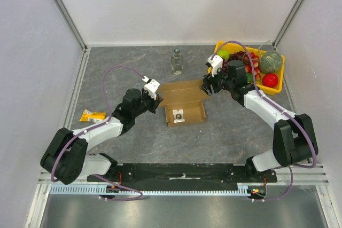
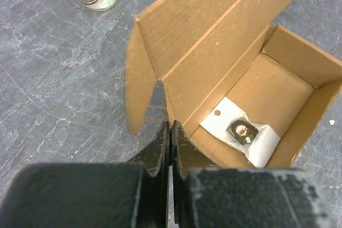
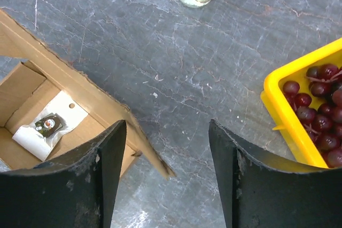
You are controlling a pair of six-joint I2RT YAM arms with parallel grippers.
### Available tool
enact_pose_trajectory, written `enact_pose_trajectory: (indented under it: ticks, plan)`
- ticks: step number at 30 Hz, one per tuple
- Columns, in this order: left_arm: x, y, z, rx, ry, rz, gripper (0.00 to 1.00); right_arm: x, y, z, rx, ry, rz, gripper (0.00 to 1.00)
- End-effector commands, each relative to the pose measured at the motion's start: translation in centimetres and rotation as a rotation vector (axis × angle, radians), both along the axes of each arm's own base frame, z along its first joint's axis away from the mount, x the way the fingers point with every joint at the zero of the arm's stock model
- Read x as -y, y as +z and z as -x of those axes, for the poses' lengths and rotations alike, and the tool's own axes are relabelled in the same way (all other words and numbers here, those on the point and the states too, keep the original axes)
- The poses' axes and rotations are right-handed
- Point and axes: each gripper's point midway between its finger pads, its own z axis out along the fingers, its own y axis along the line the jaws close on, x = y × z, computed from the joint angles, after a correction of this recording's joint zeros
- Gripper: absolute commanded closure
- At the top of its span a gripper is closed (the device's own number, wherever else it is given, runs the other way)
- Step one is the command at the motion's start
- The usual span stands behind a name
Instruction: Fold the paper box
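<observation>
The paper box [image 1: 184, 105] is brown corrugated cardboard and lies mid-table with its tray formed and its lid [image 2: 214, 20] open toward the far side. A small white packet [image 2: 243, 132] with a dark sticker rests inside. My left gripper [image 1: 159, 102] is at the box's left end. In the left wrist view its jaws [image 2: 170, 126] are shut on the corner of the end wall, next to a loose side flap [image 2: 140, 78]. My right gripper [image 3: 166, 124] hangs open by the box's right end. A flap corner [image 3: 160, 166] lies between its fingers, untouched.
A glass bottle [image 1: 177, 61] stands on the table behind the box. A yellow tray [image 1: 281, 76] of grapes and other fruit sits at the far right, close beside the right gripper's outer finger [image 3: 240, 174]. A yellow packet [image 1: 92, 115] lies at the left.
</observation>
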Motion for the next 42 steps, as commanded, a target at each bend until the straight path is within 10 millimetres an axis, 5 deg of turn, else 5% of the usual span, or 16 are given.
enact_pose_trajectory:
  ticks: [1,14,24,34,42]
  plan:
    - [0.1,1.8,-1.0,0.043,0.01,0.022,0.98,-0.6,1.3,-1.1,0.04,0.068,-0.023,0.31]
    - [0.4,1.6,-0.8,0.024,-0.003,0.039,0.98,-0.6,-1.1,0.9,-0.11,0.099,-0.03,0.48]
    - [0.6,2.2,-1.2,0.021,0.015,0.063,0.98,-0.7,-1.5,1.4,-0.155,0.071,-0.047,0.77]
    - [0.7,4.4,-2.0,-0.005,0.099,0.174,0.96,-1.5,1.0,1.7,-0.078,0.007,-0.104,0.88]
    - [2.3,4.0,-1.1,-0.006,0.131,0.188,0.93,-4.0,2.3,2.8,-0.031,-0.09,-0.173,0.89]
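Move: The lid's right side flap sits between the open right fingers' reach, about 2 cm back, 1 cm left and 3 cm below that gripper. The lid's middle is some 9 cm left, 2 cm back and 2 cm lower; the tray's middle is 9 cm left, 11 cm back and 11 cm lower. The left gripper is already at the lid's left edge, with the lid's middle about 9 cm right, 3 cm ahead and 1 cm above. Lower the open right gripper about 3 cm while drawing it back roughly 2 cm, and shut its fingers to pinch the lid's right side flap. Then, keeping the pinch, raise it about 3 cm while carrying it some 2 cm left and 1 cm farther back. Keep the left fingers shut at the lid's left edge, lifting that gripper only late, by 1 to 2 cm up and 1 cm forward. ##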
